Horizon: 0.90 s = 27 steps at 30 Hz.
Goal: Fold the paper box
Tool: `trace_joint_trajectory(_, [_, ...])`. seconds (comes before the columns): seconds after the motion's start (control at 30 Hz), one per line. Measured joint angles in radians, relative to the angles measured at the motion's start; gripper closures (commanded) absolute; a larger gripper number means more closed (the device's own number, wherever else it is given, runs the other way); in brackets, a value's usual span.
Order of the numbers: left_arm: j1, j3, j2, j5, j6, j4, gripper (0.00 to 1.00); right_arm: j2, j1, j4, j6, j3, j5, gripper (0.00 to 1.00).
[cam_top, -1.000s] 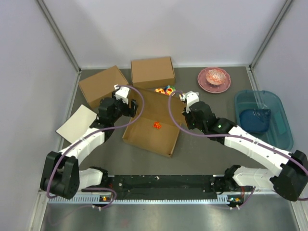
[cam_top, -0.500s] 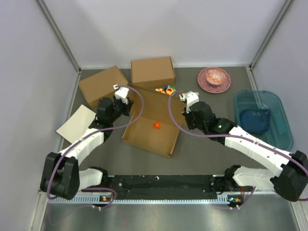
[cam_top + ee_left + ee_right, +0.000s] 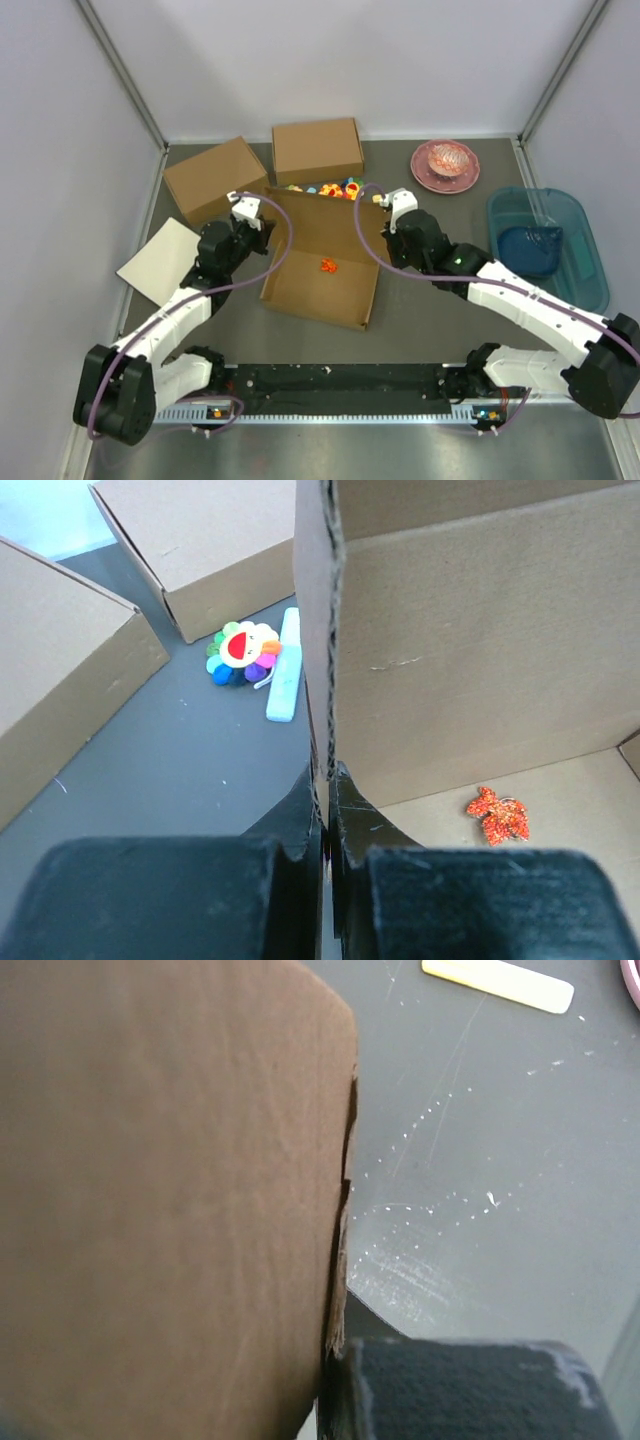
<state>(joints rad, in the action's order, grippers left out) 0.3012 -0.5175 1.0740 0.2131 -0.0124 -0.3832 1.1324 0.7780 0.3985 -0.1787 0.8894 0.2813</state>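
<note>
The paper box lies open in the middle of the table, its walls partly raised, with a small orange trinket on its floor. My left gripper is shut on the box's left wall; in the left wrist view the fingertips pinch the upright cardboard edge, and the trinket lies just inside. My right gripper is shut on the right wall. In the right wrist view that cardboard wall fills the left half and hides one finger; the other finger presses against it.
Two formed brown boxes stand behind the paper box, with small colourful toys between them and it. An off-white board lies at the left. A pink plate and a teal tub sit at the right.
My left gripper has shut on the box's left wall and drawn back toward the near left. The box has turned squarer to the table edge, uncovering more of the toys behind it.
</note>
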Motion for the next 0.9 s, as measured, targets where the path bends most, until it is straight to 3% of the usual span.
trace_joint_trajectory(0.53, [0.326,0.080,-0.140,-0.488,0.179,0.048,1.00,0.035,-0.043,0.083,-0.201,0.050,0.044,1.00])
trace_joint_trajectory(0.9, [0.371,0.182,-0.257,-0.583,0.283,-0.005,1.00,0.036,-0.042,0.057,-0.319,0.044,0.035,1.00])
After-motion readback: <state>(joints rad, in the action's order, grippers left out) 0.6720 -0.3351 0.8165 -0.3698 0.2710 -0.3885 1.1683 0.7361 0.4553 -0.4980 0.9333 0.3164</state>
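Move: Each hand already holds a side edge of the upright lid. From the left hand, the paper box's tray is centred about 5 cm back, 11 cm right and 10 cm down; the orange toy inside is level with the hand and 12 cm right. A blue-red flower lies some 17 cm ahead, 5 cm right. From the right hand, the tray is about 4 cm back, 13 cm left, with a yellow stick roughly 17 cm straight ahead. Still pinching the lid's left edge, the left hand drags it back towards the robot about 5.5 cm at steady height, bowing some 2 cm right before easing partly back left, while its wrist turns counter-clockwise and rolls right side up. The right hand keeps its pinch on the right edge and stays almost in place as a pivot, turning about 15 degrees clockwise and rolling left side up. ##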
